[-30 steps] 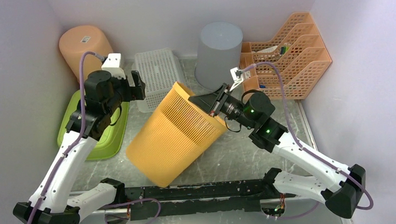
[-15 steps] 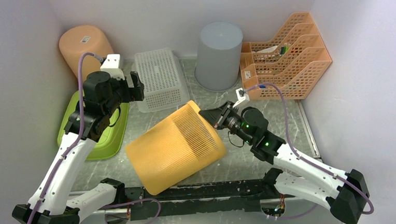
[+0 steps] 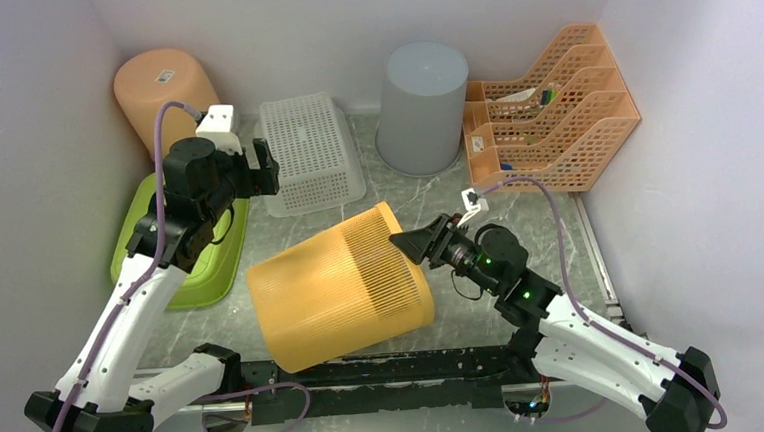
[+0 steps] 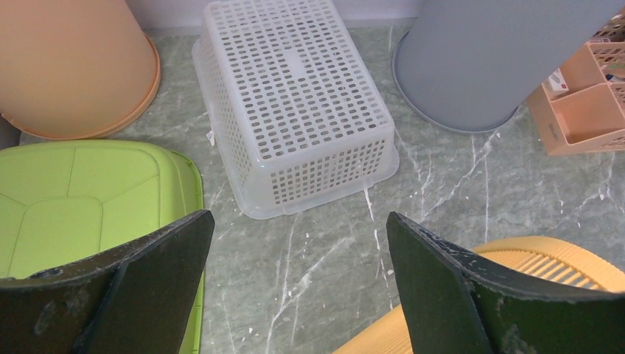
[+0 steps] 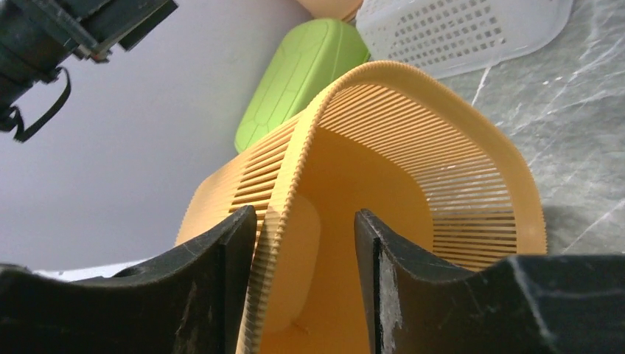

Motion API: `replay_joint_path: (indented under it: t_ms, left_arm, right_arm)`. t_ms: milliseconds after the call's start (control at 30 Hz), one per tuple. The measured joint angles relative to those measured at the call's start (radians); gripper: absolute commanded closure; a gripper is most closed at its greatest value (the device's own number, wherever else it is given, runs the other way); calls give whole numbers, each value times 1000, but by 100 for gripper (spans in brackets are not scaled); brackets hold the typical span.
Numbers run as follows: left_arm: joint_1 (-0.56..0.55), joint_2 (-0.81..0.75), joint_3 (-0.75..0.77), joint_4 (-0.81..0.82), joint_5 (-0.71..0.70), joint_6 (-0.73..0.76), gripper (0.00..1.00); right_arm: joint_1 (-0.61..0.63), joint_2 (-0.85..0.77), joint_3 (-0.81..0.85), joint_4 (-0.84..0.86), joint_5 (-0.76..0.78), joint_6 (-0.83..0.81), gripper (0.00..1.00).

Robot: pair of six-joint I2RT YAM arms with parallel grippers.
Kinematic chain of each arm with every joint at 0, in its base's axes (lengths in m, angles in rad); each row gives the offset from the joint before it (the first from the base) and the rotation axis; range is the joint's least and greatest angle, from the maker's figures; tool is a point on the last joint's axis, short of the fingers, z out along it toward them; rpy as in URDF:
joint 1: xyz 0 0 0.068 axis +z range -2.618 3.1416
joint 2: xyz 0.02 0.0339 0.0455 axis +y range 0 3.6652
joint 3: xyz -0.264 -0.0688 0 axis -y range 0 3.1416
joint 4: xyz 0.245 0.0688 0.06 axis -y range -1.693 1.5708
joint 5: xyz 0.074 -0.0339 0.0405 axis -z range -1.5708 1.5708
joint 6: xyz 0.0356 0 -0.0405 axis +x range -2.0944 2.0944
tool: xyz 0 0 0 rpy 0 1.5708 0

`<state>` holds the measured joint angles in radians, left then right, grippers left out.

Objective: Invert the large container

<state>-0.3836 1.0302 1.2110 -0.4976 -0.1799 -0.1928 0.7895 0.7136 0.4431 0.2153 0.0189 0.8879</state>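
Note:
The large container point(image 3: 337, 289) is an orange slatted bin lying on its side near the front of the table, its open mouth facing right. My right gripper point(image 3: 400, 243) is at the upper part of its rim. In the right wrist view the rim point(image 5: 295, 158) runs between the fingers of the right gripper point(image 5: 306, 217), close to the left finger, with a gap to the right one; the jaws are open. My left gripper point(image 3: 267, 171) hovers open above the table behind the bin, holding nothing. The left wrist view shows that gripper point(image 4: 298, 221) above bare table, with the bin's side point(image 4: 560, 254) at bottom right.
An upturned white mesh basket point(image 3: 309, 150), an upturned grey bin point(image 3: 421, 93) and an upturned peach bin point(image 3: 163, 89) stand along the back. An orange file rack point(image 3: 552, 105) fills the back right. An upturned green tub point(image 3: 185, 253) lies at the left.
The orange bin has come down from a steep tilt to lie on its side, nearer the front. My right gripper went down with it and opened its jaws off the rim. The left arm stayed still.

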Motion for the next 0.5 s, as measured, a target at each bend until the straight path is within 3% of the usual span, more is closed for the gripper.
replay_joint_path:
  t_ms: [133, 200, 233, 267, 500]
  left_arm:
    - [0, 8, -13, 3, 0, 0, 0]
    - [0, 11, -20, 6, 0, 0, 0]
    - [0, 11, -25, 6, 0, -1, 0]
    - [0, 11, -27, 6, 1, -1, 0]
    - [0, 11, -30, 6, 0, 0, 0]
  right_arm:
    - [0, 10, 10, -10, -76, -13, 54]
    - [0, 29, 10, 5, -126, -13, 74]
    - [0, 46, 10, 23, -154, -12, 95]
    - [-1, 60, 10, 42, -178, -13, 100]
    - [5, 183, 12, 285, -380, 70, 100]
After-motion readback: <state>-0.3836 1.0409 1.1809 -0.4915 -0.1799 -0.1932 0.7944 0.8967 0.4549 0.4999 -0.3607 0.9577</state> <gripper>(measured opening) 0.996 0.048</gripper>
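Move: The yellow container lies on its side with its mouth towards the right hand; its rim already runs between the half-open fingers, about 1 cm back and 1 cm left of their midpoint. Its body centres some 12 cm left, 5 cm back and 9 cm below. Lower down, the white basket stands roughly 30 cm ahead and 18 cm left, the grey container about 38 cm ahead and 9 cm right. From the left hand, that rim is some 13 cm back, 23 cm right and 9 cm lower. The right hand, its half-open fingers astride the yellow container's rim, swings about 5 cm left and 4 cm back towards the robot, rising some 2 cm late on as the wrist turns roughly 20 degrees counter-clockwise. Partway through the swing the fingers shut and pinch the rim between them, and the hand carries on left, back and slightly up with the rim in its grip. ##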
